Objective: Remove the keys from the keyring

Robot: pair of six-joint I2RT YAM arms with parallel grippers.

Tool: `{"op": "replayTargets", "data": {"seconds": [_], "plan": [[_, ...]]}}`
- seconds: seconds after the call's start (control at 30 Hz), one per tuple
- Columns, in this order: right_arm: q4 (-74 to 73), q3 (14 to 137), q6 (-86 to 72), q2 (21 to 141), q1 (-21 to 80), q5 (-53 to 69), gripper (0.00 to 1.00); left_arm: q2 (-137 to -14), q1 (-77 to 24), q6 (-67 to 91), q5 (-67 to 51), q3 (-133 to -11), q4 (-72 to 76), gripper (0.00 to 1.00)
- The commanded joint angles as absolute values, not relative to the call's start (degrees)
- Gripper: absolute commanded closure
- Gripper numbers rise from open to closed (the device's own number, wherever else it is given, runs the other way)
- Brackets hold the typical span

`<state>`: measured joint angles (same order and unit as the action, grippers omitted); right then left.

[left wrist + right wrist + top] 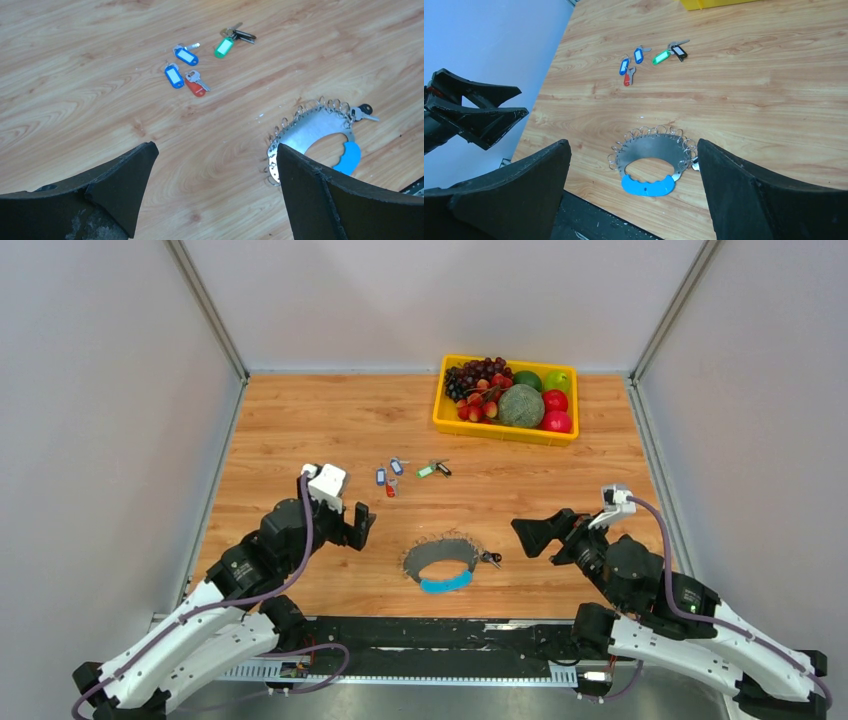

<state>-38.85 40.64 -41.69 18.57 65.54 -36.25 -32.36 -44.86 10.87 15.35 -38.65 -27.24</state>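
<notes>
The keyring [441, 562] is a flat grey hoop with small wire loops round its edge and a blue section at the near side. It lies flat near the table's front edge and shows in the left wrist view [312, 129] and the right wrist view [651, 152]. One black-headed key [490, 559] [364, 113] hangs at its right side. Several loose keys [392, 478] [186, 75] [629, 71] with blue, red, green and black heads lie behind it. My left gripper [362, 524] [215, 165] is open, left of the hoop. My right gripper [530, 536] [634, 165] is open, right of it.
A yellow fruit tray [440, 410] with grapes, a melon and red and green fruit stands at the back right. Grey walls close in the table on three sides. A black rail [430, 632] runs along the front edge between the arm bases.
</notes>
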Motion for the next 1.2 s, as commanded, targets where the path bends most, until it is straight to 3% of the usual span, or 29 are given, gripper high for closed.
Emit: {"op": "replayTargets", "data": {"seconds": [0.0,0.17,0.43,0.53,0.67,1.17], "plan": [[-38.97,41.05,-42.83,18.67,65.65,-37.23,0.0,-36.1,-44.73,12.86,13.18,-39.8,-27.39,0.0],[-40.34,42.97,-41.99,21.4,65.62,-36.91,0.0,-49.56,-45.85,20.46,7.84,-48.3,-32.08,0.0],[-42.02,44.05,-43.09,24.21,65.57,-35.71,0.01,-66.79,-54.77,19.37,1.76,-50.92,-16.66,0.04],[-44.82,46.07,-44.32,25.24,65.62,-36.22,0.01,-72.57,-54.85,18.93,-1.82,-50.03,-9.86,0.14],[-47.53,47.61,-44.25,25.02,65.62,-38.52,0.01,-79.27,-54.99,18.11,-6.82,-48.89,-1.6,0.38],[-50.6,48.27,-45.36,26.42,65.58,-39.58,0.0,-97.51,-56.75,14.79,-4.32,-56.93,1.57,0.55]]}}
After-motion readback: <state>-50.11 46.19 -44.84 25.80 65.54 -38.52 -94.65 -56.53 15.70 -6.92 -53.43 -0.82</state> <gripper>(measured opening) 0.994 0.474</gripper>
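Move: The keyring lies about 18 cm to the left gripper's right, 3 cm back and some 20 cm below. The loose keys at the keyring's right end are roughly 30 cm to its right and 2 cm back. The blue and red tags lie 20 cm ahead and 5 cm right, the green tag 22 cm ahead and 16 cm right. From the right gripper, the keyring is about 16 cm left, roughly level fore and aft, some 24 cm below. Bring the left gripper right and down to the keyring, about 22 cm across and 15 cm down, starting with the sweep and sinking steadily all the way. Tip the fingers down some 25 degrees, turn them clockwise about as much, and narrow them from wide open to roughly half, so they end just above the grey plate's far edge. ##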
